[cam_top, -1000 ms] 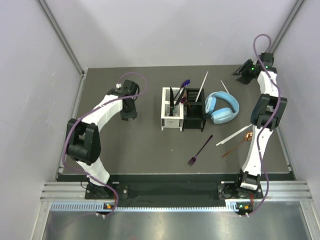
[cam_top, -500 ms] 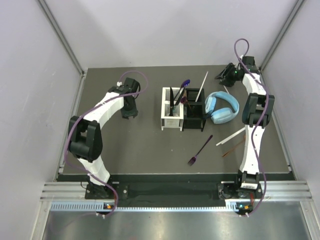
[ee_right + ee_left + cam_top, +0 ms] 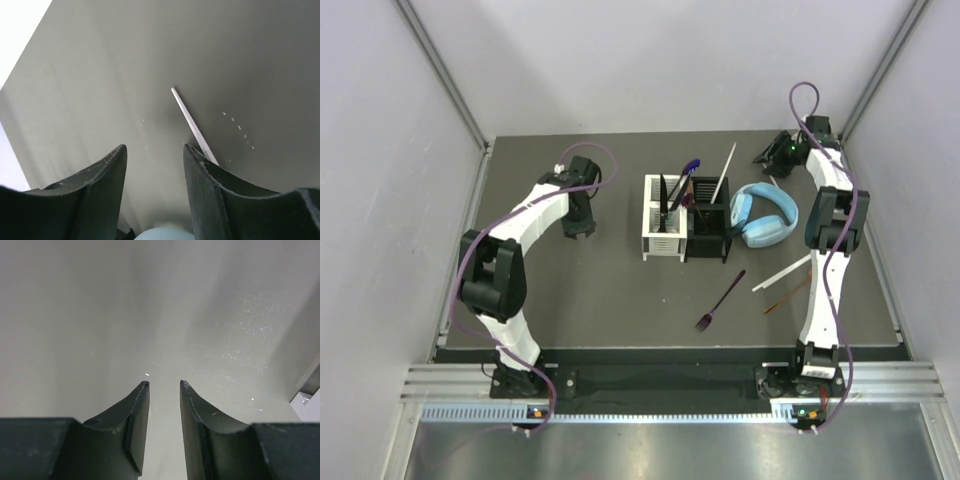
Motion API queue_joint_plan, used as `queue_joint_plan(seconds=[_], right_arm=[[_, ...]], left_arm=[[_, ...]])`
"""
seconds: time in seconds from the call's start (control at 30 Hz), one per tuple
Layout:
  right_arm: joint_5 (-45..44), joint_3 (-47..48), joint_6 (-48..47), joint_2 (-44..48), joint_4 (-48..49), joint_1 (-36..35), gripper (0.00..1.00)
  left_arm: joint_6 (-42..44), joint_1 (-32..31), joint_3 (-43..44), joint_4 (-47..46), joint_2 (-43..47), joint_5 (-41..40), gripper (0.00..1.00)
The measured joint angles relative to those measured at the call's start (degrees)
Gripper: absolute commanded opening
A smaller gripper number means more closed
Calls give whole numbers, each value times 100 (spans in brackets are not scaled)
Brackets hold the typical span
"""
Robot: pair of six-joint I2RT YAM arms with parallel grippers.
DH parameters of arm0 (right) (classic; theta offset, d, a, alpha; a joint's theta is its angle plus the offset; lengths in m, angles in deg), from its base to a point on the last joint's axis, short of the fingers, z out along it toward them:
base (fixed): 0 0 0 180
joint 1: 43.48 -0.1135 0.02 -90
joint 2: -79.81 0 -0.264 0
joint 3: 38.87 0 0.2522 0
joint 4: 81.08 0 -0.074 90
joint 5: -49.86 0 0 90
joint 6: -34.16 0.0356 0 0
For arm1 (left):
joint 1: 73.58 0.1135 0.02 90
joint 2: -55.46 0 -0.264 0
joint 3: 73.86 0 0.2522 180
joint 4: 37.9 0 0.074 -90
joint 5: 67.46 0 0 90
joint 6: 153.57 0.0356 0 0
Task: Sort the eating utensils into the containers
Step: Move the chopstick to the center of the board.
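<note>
The white container [image 3: 663,234] and the black container [image 3: 708,234] stand side by side mid-table, holding purple utensils [image 3: 687,174], a dark one and a white stick [image 3: 724,172]. Loose on the table lie a purple fork [image 3: 720,300], a white stick [image 3: 782,272], a brown stick [image 3: 788,293] and a thin white stick [image 3: 192,127] behind the headphones. My left gripper [image 3: 580,226] [image 3: 164,384] hovers left of the containers over bare table, open and empty. My right gripper [image 3: 766,155] [image 3: 154,146] is at the back right, open, with that thin stick just beyond its right finger.
Light-blue headphones [image 3: 763,215] [image 3: 160,233] lie right of the black container, just under my right gripper. Pale walls enclose the table on three sides, and the right arm stands near the right wall.
My right gripper has swung left from the back right corner to above the thin white stick behind the headphones. The left arm has barely moved.
</note>
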Motion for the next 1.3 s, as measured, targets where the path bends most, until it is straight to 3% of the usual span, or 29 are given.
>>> queue_joint_plan(seconds=[0.23, 0.47, 0.8, 1.13, 1.3], right_arm=[[-391, -133, -212, 142, -109, 0, 49], [-957, -1661, -317, 1102, 85, 151, 48], [-1558, -2876, -352, 1869, 400, 575, 46], [-1434, -3311, -481, 2149, 616, 739, 46], [-1241, -2870, -435, 2151, 315, 726, 47]], left_arm=[[0, 0, 0, 0, -11, -20, 36], [0, 0, -33, -11, -11, -13, 36], [0, 0, -125, -55, -11, 42, 36], [2, 0, -269, -111, -11, 142, 36], [2, 0, -323, -140, -11, 227, 36]])
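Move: The far chopstick runs alongside the right gripper, its middle some 8 cm back, 2 cm to the right and 2 cm below; its nearer part disappears at the blue headphones. The headphones' middle is about 18 cm back and 4 cm left. The black container stands roughly 18 cm back and 20 cm left. From the left gripper, the chopstick's middle is about 17 cm ahead, 60 cm right and 8 cm down. Sweep the right gripper low across the table, about 10 cm to the right and some 9 cm back towards the headphones, fingers half open, the right finger shoving the chopstick along sideways. Meanwhile turn the hand about 15 degrees clockwise and roll its left side down as much. Finish by lifting some 3 cm, easing slightly forward and left. ##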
